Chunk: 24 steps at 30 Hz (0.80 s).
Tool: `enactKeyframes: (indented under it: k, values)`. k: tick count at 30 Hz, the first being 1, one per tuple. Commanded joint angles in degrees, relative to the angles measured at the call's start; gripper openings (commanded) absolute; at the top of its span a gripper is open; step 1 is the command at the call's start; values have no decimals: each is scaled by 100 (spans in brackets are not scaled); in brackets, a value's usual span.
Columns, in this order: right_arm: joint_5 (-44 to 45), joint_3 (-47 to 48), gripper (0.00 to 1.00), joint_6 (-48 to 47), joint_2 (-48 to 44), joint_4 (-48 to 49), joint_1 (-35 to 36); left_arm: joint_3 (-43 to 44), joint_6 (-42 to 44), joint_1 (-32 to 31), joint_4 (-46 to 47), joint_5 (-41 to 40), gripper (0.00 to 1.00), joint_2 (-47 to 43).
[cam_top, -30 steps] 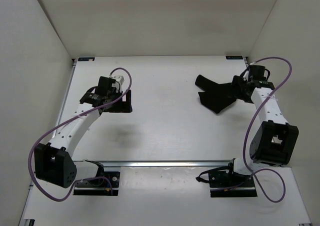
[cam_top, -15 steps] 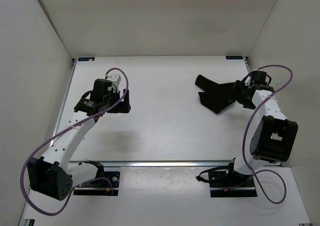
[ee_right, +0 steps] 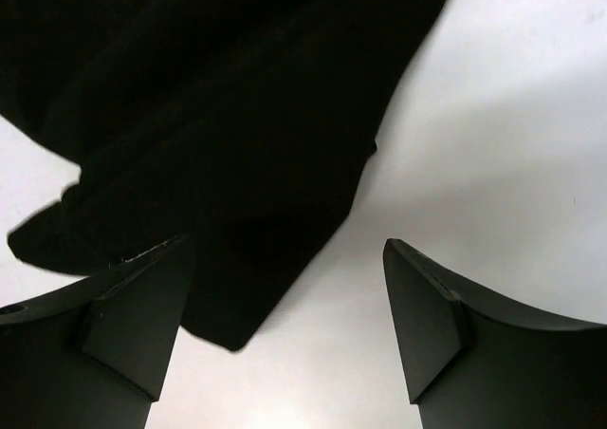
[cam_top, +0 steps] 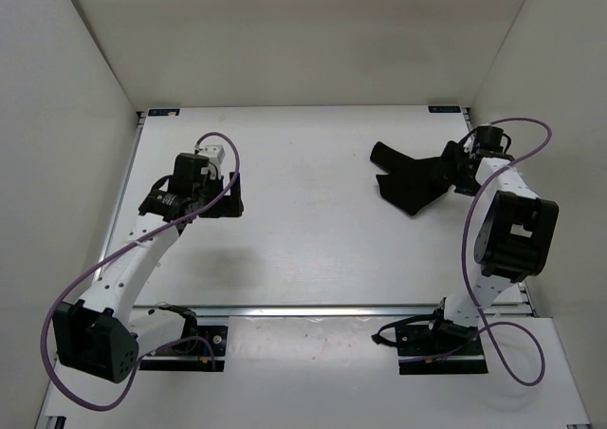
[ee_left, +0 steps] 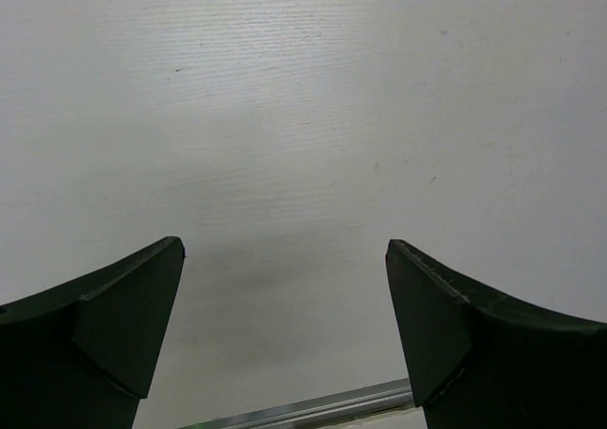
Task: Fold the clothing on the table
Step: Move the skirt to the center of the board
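The clothing (cam_top: 410,184) is a crumpled black garment lying at the back right of the white table (cam_top: 313,239). My right gripper (cam_top: 453,171) hovers at the garment's right end, open, with nothing between its fingers. In the right wrist view the clothing (ee_right: 237,97) fills the upper left, and its lower corner reaches in between the spread fingertips of the right gripper (ee_right: 286,244). My left gripper (cam_top: 234,194) is open over bare table at the left, far from the garment. The left wrist view shows the left gripper (ee_left: 285,243) spread wide above bare tabletop.
A metal rail (cam_top: 313,310) crosses the table's near side, also seen as the rail (ee_left: 313,412) below the left fingers. White walls enclose the table on three sides. Black brackets (cam_top: 163,113) mark the far corners. Purple cables loop from both arms.
The left arm's elbow has swung down and back while its gripper stayed nearly in place. The right arm's elbow has drawn toward the garment. The clothing has not moved.
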Motion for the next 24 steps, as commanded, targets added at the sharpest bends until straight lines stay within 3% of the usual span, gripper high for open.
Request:
enactKeyframes:
  k: [1,10,13,15,21,24]
  values:
    - [-82,241,77,345,167,461,2,-87,-34,65,109,71,98,-81]
    - [-215,811,75,697,993,647,63,-87,-113,83,302,274,99,270]
    - [-294,1197,44,679,1344,506,107,-35,-113,65,285,274,98,402]
    - [-276,1329,1,644,1468,400,203,-26,-122,65,329,291,99,429]
    - [-231,1646,0,337,1223,251,599,35,-17,126,311,362,99,491]
    - [-1362,1927,0,126,942,435,862,36,62,170,399,510,99,508]
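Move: The skirt lies bunched on the board with its middle roughly 8 cm to the right hand's left, 2 cm ahead and about 4 cm below; its right-hand part runs on ahead of the open fingers. The board's center is some 34 cm left of that hand and 8 cm back. From the left hand the skirt is about 42 cm to the right, 12 cm ahead and 12 cm below. The right hand reaches forward about 6 cm while sinking some 3.5 cm, onto the right-hand part of the skirt, and its open fingers shut there and pinch a fold of the cloth. Keeping that grip, it turns off to the left, drawing the skirt about 4 cm that way while rising a couple of centimetres and still edging forward; the left hand, open and empty, sinks about 2 cm over bare board. ##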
